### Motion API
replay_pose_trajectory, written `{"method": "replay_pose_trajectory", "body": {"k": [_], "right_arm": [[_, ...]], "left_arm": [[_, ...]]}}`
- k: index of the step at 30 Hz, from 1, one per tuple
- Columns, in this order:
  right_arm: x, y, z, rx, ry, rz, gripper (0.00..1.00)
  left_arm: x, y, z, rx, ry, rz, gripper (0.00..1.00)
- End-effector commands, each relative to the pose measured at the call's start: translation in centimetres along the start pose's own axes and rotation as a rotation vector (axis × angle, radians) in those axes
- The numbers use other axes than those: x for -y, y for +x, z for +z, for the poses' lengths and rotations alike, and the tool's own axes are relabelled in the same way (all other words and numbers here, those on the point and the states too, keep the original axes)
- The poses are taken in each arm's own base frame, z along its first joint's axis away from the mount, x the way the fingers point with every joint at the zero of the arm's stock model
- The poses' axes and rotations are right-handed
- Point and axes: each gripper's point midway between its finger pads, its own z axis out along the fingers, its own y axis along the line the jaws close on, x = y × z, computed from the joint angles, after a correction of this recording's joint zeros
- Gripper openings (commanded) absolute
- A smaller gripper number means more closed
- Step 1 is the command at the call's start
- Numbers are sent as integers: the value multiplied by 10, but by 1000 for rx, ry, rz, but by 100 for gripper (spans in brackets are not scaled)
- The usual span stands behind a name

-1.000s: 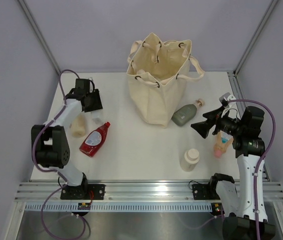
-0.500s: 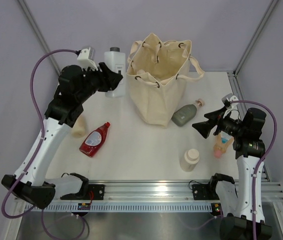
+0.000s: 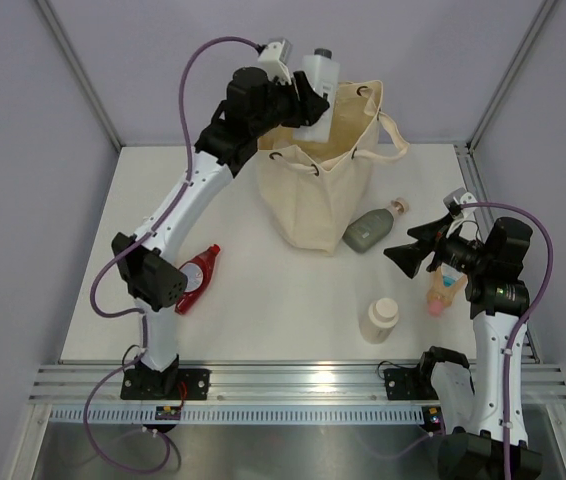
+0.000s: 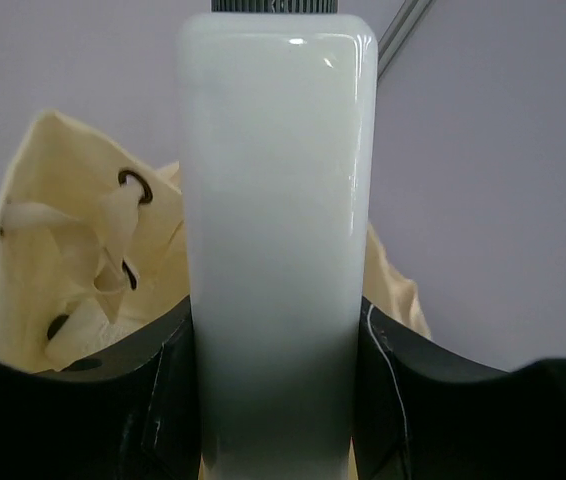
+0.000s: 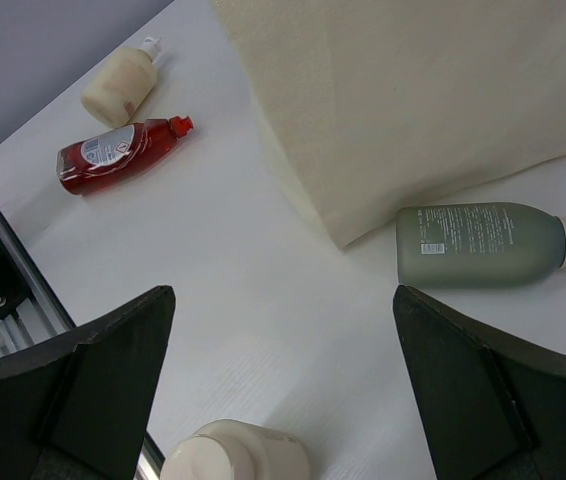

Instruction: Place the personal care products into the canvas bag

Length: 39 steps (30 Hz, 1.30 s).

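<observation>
My left gripper (image 3: 308, 103) is shut on a white rectangular bottle (image 3: 317, 82) and holds it upright over the left rim of the open canvas bag (image 3: 318, 185). In the left wrist view the bottle (image 4: 278, 230) fills the space between the jaws, with the bag (image 4: 53, 260) behind it. My right gripper (image 3: 404, 254) is open and empty above the table. Near it lie a grey-green bottle (image 3: 367, 230), a cream squat bottle (image 3: 379, 318) and a clear bottle with pink (image 3: 444, 289). A red flat bottle (image 3: 195, 277) lies at the left.
The right wrist view shows the bag's side (image 5: 413, 90), the grey-green bottle (image 5: 483, 245), the red bottle (image 5: 118, 155), a beige pump bottle (image 5: 118, 85) and the cream bottle (image 5: 238, 455) below my open gripper (image 5: 281, 300). A metal rail (image 3: 293, 380) runs along the near edge.
My left arm has carried the white bottle up and to the right, from left of the bag to over its opening. The right arm has stayed still.
</observation>
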Motion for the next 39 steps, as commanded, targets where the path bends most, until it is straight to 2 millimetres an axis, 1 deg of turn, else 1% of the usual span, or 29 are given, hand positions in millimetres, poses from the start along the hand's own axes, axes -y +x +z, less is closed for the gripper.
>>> {"method": "replay_pose_trajectory", "body": {"k": [1, 2, 3, 4, 5, 6, 7, 8, 9, 10, 12, 15, 16, 17, 19, 20, 21, 23, 27, 29, 30, 31, 32, 33, 34, 35, 37, 38, 39], "right_arm": [[-1, -6, -1, 23, -12, -30, 100], [-1, -6, -1, 23, -10, -32, 100], [-1, -6, -1, 23, -13, -33, 100], [-1, -6, -1, 23, -13, -31, 100], [0, -6, -1, 23, -13, -30, 99], [0, -5, 0, 21, -16, -27, 100], [-1, -5, 0, 20, -20, -23, 99], [0, -5, 0, 20, -20, -23, 100], [0, -5, 0, 19, -21, -22, 100], [0, -5, 0, 20, -21, -23, 99], [0, -4, 1, 18, -21, -19, 99], [1, -4, 1, 18, -15, -22, 100], [2, -3, 1, 17, -11, -21, 99], [2, -3, 1, 17, -11, -22, 99], [4, -2, 1, 13, 0, -18, 100], [5, -2, 0, 13, 3, -27, 99], [6, -1, 1, 9, 5, -27, 100], [7, 2, 1, 1, 1, -27, 100], [9, 5, 1, -11, 7, -33, 100], [10, 6, 0, -24, 10, -53, 99], [8, 14, -1, -59, 2, -20, 100], [11, 17, -1, -83, -4, -57, 99], [16, 11, -1, -105, 2, -66, 100], [24, 19, -5, -166, 48, -32, 99], [33, 20, -6, -199, 80, -52, 99], [53, 16, -9, -248, 157, -54, 100], [66, 23, -14, -323, 212, -15, 100], [86, 24, -18, -369, 306, 13, 100], [99, 22, -20, -374, 372, 48, 99]], "left_arm": [[18, -29, 9, 116, 87, 37, 2], [16, -18, 11, 94, 85, 37, 3], [15, -12, 12, 85, 87, 40, 6], [8, 8, 15, 39, 86, 41, 7], [9, 12, 11, 30, 93, 57, 9], [11, 17, 9, 20, 115, 68, 14], [4, 35, 10, -16, 111, 85, 17], [6, 35, 7, -18, 122, 101, 20], [4, 40, 7, -30, 127, 116, 22], [5, 48, 7, -54, 147, 129, 28], [-1, 62, 11, -95, 152, 167, 32], [-5, 76, 17, -127, 177, 208, 49], [-9, 85, 22, -145, 175, 207, 55], [-12, 89, 24, -153, 171, 207, 67], [-16, 95, 29, -165, 162, 206, 76], [-18, 97, 30, -171, 155, 197, 91], [-19, 96, 31, -169, 150, 196, 97], [-21, 97, 32, -175, 140, 191, 99], [-14, 80, 25, -153, 140, 201, 99], [-6, 59, 15, -129, 142, 217, 99], [-3, 49, 10, -112, 138, 221, 99], [-3, 37, 3, -97, 132, 227, 99], [8, 16, -12, -58, 138, 237, 99], [10, 3, -21, -35, 123, 240, 99], [10, -9, -32, -13, 109, 246, 99], [20, -28, -54, 20, 107, 256, 99], [24, -41, -80, 40, 86, 268, 99], [17, -30, -88, 10, 62, 264, 99], [27, -50, -122, 64, 46, 276, 99]]}}
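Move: My left hand holds the white bottle with the black cap high over the canvas bag. The bag's middle is about 28 cm below and 3 cm right; the green bottle lies roughly 7 cm back, 16 right, the red bottle 20 back, 28 left, both 42 down. From my right hand, the amber bottle is about 2 cm ahead, 17 right, the green one 16 ahead, 2 left, both some 24 down. I lower the white bottle about 19 cm straight down into the bag's mouth with my left hand, tipping the fingers some 20 degrees downward, then open them wide to release it. I draw the empty hand up 16 cm, levelling it and swinging back and left at the end. Late on, my right hand sets off open, right, forward and slightly down, towards the amber bottle. ##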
